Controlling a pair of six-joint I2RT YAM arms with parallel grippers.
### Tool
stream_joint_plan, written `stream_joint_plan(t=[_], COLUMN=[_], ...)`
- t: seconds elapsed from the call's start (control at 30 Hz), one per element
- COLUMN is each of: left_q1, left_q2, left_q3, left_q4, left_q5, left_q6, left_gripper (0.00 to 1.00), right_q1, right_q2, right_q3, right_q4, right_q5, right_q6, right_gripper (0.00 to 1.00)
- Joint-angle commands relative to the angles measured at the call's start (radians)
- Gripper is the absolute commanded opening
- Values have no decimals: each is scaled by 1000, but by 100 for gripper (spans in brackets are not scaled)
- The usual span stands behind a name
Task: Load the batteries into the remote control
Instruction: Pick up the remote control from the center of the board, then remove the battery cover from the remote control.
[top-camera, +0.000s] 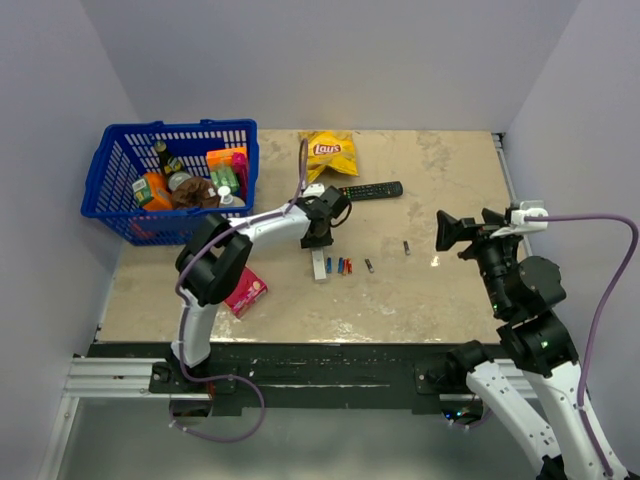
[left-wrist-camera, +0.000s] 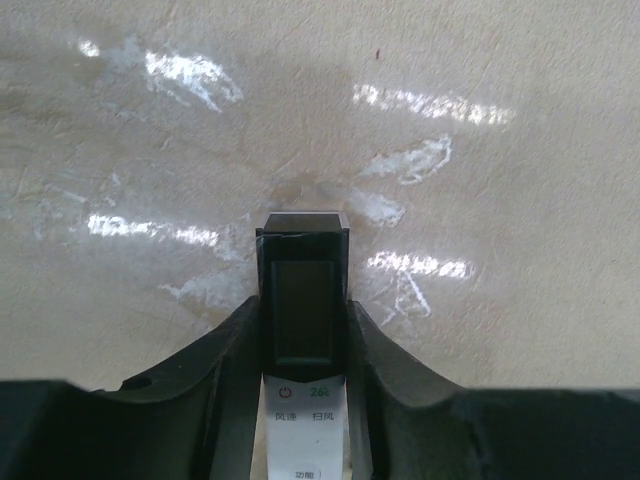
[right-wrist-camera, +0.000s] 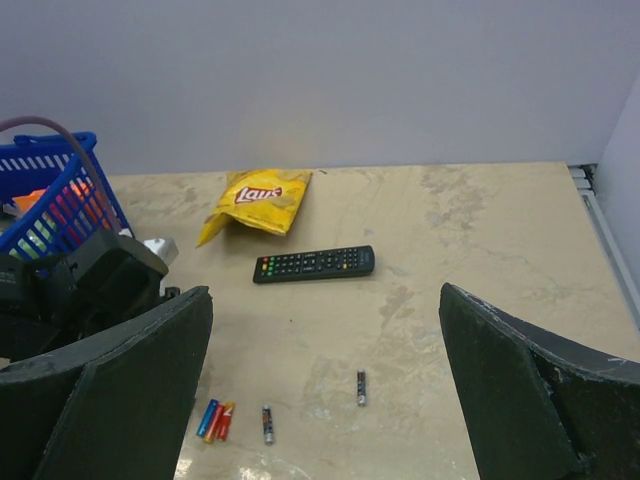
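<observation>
The slim white remote control (left-wrist-camera: 304, 412) lies on the table, its dark patch facing up toward my left wrist camera. My left gripper (left-wrist-camera: 303, 318) is closed round its sides, a black finger pressed against each long edge. From above, the remote control (top-camera: 320, 266) pokes out below the left gripper (top-camera: 318, 240). Just to its right lie the small blue and red batteries (top-camera: 340, 266), also visible in the right wrist view as batteries (right-wrist-camera: 215, 420). My right gripper (top-camera: 447, 232) hovers wide open above the table's right side, holding nothing, well away from the batteries.
Two small dark grey cylinders (right-wrist-camera: 267, 423) (right-wrist-camera: 361, 387) lie right of the batteries. A black remote (top-camera: 370, 190) and a yellow Lay's bag (top-camera: 330, 150) sit farther back. A blue basket (top-camera: 180, 128) of groceries stands back left, and a pink box (top-camera: 245, 292) lies front left.
</observation>
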Motion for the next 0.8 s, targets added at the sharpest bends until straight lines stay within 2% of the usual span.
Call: stream_joint_plan(t=[0.0,0.07,0.13,0.2,0.47,0.67,0.77], left_q1=[-3,0,4,17,96,111,109], left_q2=[-124,-188,-242,-332,-711,-877,-922], left_q3=[-42,-60,-102,-166,-479,-582,-606], left_q4=[45,83,153,218,714,928,1017], left_q5=[15,21,44,103,410,582,660], left_q6=[46,83,130,157,255,264,229], left_gripper=[20,15,9,8,6,7,7], right_q1=[3,4,4,3,3,4,4], right_q2=[16,47,83,108,249,303,330], right_q3=[-3,3,7,12,9,-46,-83], right_q4=[14,8,2,-1,73,279,378], right_q5=[-45,-80,-178,-313,-743,-1043,-1143], right_q6=[7,12,21,29,96,200,292], right_gripper=[98,98,98,98,98,98,98])
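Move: The left hand already pinches the white remote control just below its screen, the remote's middle about 3 cm back. From that hand the blue and red batteries lie some 6 cm back and 6 cm right, the black TV remote about 15 cm ahead and 12 cm right. From the open right hand, the white remote is roughly 10 cm ahead, 26 cm left and 34 cm below. Left hand lifts the still-pinched remote some 27 cm, tipping up; open right swings left 16 cm towards it. ##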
